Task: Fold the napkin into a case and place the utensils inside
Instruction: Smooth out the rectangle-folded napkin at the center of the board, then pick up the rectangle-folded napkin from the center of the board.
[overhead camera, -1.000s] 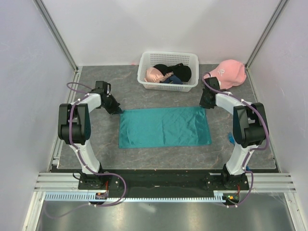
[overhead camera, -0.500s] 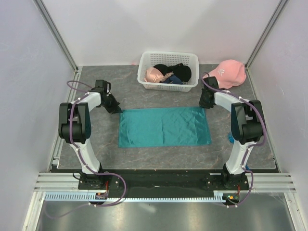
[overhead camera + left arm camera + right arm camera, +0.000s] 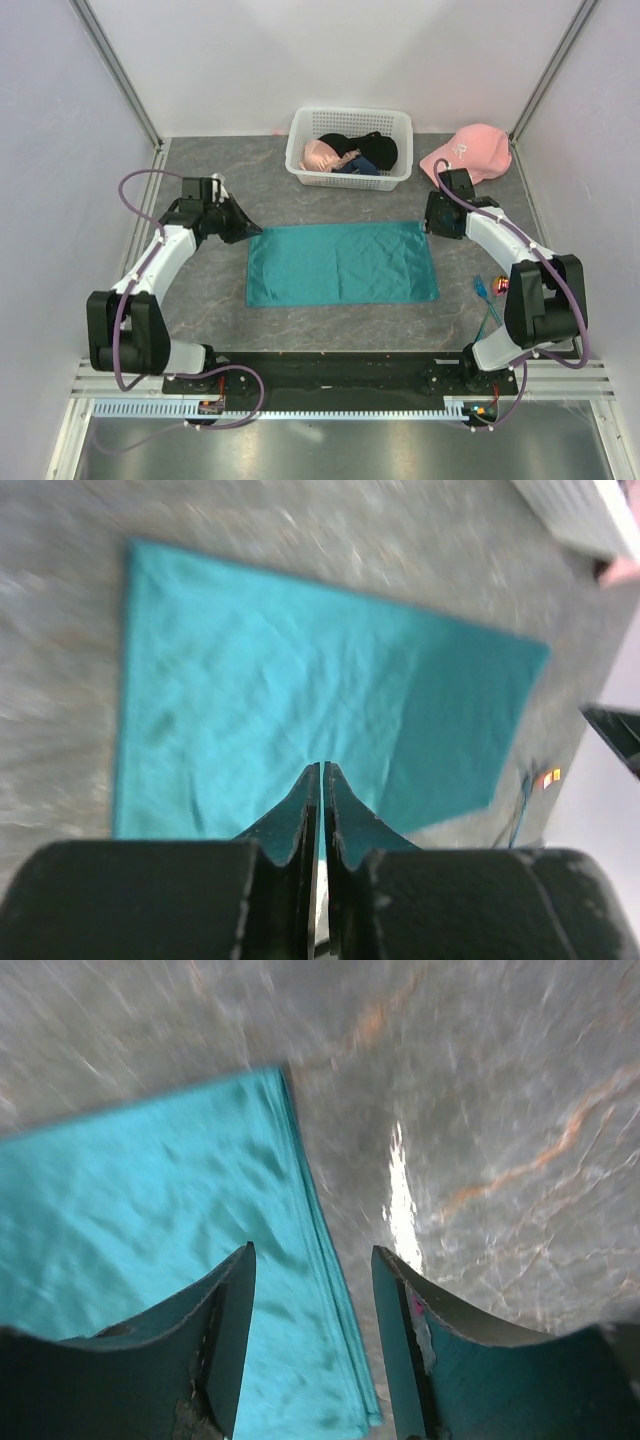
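Observation:
The teal napkin (image 3: 342, 264) lies flat in the middle of the table as a wide layered rectangle. My left gripper (image 3: 243, 232) is at its far left corner; in the left wrist view the gripper (image 3: 322, 767) is shut with only a hairline slit, nothing in it, and the napkin (image 3: 300, 680) is spread ahead of it. My right gripper (image 3: 431, 222) is at the far right corner, and the right wrist view shows the gripper (image 3: 312, 1252) open, straddling the napkin's (image 3: 150, 1220) layered edge without touching it. The utensils, a blue fork (image 3: 481, 289) and a red-headed piece (image 3: 503, 288), lie right of the napkin.
A white lattice basket (image 3: 300, 125) holding dark and pink garments stands at the back. A pink cap (image 3: 472, 150) sits at the back right, close behind my right wrist. Grey walls close in both sides.
The right gripper has opened and released the napkin's far right corner. Both arms have swung their elbows outward and toward the near edge. The napkin has stayed in place.

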`<action>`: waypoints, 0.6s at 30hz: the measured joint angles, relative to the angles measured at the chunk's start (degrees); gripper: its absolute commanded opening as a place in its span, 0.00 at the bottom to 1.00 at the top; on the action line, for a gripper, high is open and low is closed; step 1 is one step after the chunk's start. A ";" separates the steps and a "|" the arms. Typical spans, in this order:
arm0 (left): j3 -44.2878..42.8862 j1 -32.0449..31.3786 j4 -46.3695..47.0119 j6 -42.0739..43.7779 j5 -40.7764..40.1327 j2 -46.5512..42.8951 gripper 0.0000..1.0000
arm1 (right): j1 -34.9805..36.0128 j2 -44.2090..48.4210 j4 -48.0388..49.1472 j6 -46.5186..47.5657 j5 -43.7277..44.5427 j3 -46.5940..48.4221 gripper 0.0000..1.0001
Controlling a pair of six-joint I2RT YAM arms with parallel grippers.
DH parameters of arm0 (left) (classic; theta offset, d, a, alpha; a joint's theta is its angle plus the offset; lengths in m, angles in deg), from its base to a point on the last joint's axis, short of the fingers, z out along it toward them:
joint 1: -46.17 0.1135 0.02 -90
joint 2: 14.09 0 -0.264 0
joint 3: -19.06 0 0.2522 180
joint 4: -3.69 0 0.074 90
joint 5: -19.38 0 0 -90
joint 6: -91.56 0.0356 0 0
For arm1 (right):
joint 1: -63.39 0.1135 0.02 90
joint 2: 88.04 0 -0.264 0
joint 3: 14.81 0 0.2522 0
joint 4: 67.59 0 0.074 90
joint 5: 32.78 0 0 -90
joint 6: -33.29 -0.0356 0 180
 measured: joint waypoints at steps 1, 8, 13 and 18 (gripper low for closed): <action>1.27 -0.61 0.13 0.11 0.76 -1.33 0.12 | 0.00 0.07 -0.24 0.48 -0.31 -1.09 0.56; 10.23 -2.91 -0.04 0.59 4.83 -9.79 0.23 | 0.00 -1.66 -1.40 3.65 -2.99 -5.66 0.54; 11.80 -2.91 -0.09 1.11 7.26 -12.57 0.29 | 0.00 -1.77 -1.11 4.70 -5.38 -7.61 0.54; 12.02 -2.91 -0.04 1.31 8.85 -12.90 0.34 | 0.02 -2.58 -0.72 4.87 -6.45 -8.57 0.51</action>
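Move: The folded napkin's middle lies about 20 cm right and 4 cm nearer the base from the left hand, some 12 cm below. From the right hand it is about 25 cm left, 5 cm back and 7 cm down; the napkin's right edge is 5 cm back, 1 cm left, 7 cm down. The blue fork lies some 14 cm back and 13 cm right of the right hand, the pink cap 28 cm ahead and 9 cm right. Sink the right gripper about 6 cm while drawing it back almost as far, down close to the napkin's right edge, fingers still half open and tipping about 15 degrees steeper. Meanwhile draw the left gripper back some 7 cm and 3 cm to the right, level above the napkin's left part, easing to a stop as its nearly shut fingers part a little and the wrist turns slightly clockwise. ##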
